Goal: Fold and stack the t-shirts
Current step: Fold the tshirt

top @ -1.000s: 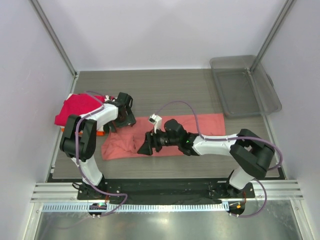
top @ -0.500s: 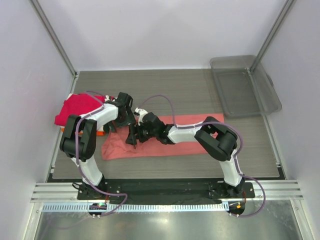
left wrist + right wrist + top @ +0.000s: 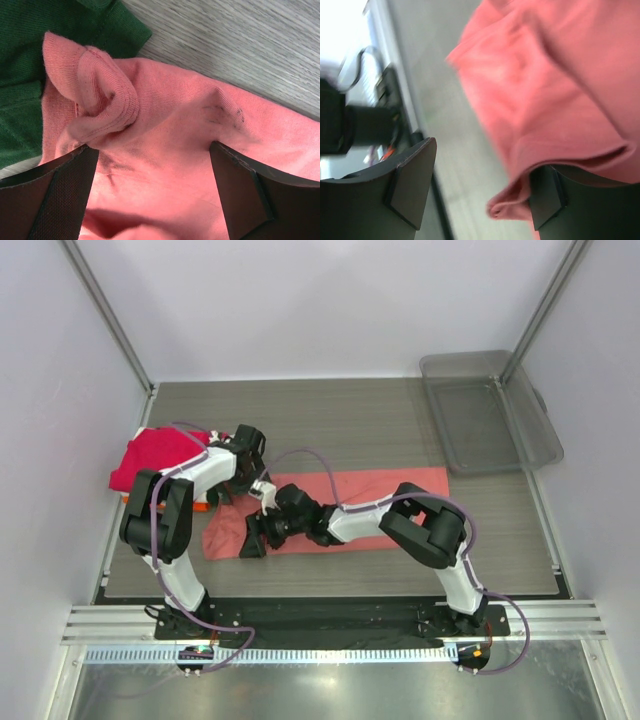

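A salmon-pink t-shirt (image 3: 400, 490) lies spread lengthwise across the middle of the table. My left gripper (image 3: 252, 478) hangs open over its far left corner. In the left wrist view its fingers (image 3: 55, 200) straddle the pink cloth (image 3: 170, 130) beside a bunched sleeve. A dark green t-shirt (image 3: 30, 60) lies next to that sleeve. My right gripper (image 3: 250, 542) is open at the pink shirt's near left edge. In the right wrist view the hem (image 3: 520, 200) droops over one of its fingers (image 3: 550, 195). A magenta-red t-shirt (image 3: 150, 455) tops a pile at the left, with a strip of orange (image 3: 200, 505) showing below it.
A clear grey plastic bin (image 3: 490, 410) stands at the back right. The right arm stretches low across the pink shirt from its base at the near right. Metal frame posts rise at the back corners, and a rail runs along the near edge.
The right gripper has swept left along the pink shirt, from its middle to its near left edge. The left arm has stayed where it was.
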Available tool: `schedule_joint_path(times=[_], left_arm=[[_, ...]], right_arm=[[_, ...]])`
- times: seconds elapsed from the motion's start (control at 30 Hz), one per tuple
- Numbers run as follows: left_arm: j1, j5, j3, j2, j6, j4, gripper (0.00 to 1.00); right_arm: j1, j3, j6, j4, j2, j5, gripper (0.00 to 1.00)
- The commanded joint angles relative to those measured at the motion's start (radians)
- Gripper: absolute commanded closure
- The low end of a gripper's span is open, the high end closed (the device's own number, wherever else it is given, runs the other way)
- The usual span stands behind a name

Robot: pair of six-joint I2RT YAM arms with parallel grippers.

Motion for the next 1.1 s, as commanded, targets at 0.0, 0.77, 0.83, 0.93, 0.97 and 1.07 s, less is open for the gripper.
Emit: schedule_joint_path(times=[0.0,0.77,0.83,0.93,0.97,1.07], left_arm=[[0.009,-0.061,-0.003,0.024,0.012,-0.018,0.07],[0.007,-0.029,-0.023,-0.013,0.013,0.002,0.07],[0.007,-0.033,-0.021,-0.008,0.015,0.0,0.07],[0.007,-0.033,-0.02,-0.011,0.015,-0.001,0.07],[0.007,-0.035,-0.021,-0.011,0.016,-0.001,0.07],[0.007,-0.038,-0.023,-0.013,0.015,-0.001,0.07]], right_arm=[[0.053,-0.027,-0.012,0.069,-0.06,-0.16,0.26],[-0.118,0.032,-0.303,-0.303,-0.223,-0.111,0.27],[-0.134,0.077,-0.327,-0.327,-0.18,-0.13,0.26],[-0.148,0.151,-0.347,-0.337,-0.099,-0.197,0.26],[-0.149,0.18,-0.349,-0.337,-0.07,-0.208,0.26],[-0.158,0.223,-0.363,-0.337,-0.016,-0.243,0.26]])
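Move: The loose flap of the t-shirt is already draped over the forward finger of the open right gripper, its middle about 3 cm ahead of the right hand point and 2 cm below. The left gripper stands roughly 13 cm ahead and 3 cm left of the right hand; the green shirt is about 14 cm ahead and 9 cm left, the red stack 18 cm ahead and 22 cm left. From the left hand, the flap lies some 10 cm back and 4 cm right. Sweep the open right gripper back towards the base about 11 cm, dragging the flap with its forward finger and swinging up and slightly right, wrist turning some 20 degrees counter-clockwise and then back. From about 11 cm up, reach forward some 17 cm and come down over the t-shirt. Keep the left gripper still and open at the shirt's left part. ##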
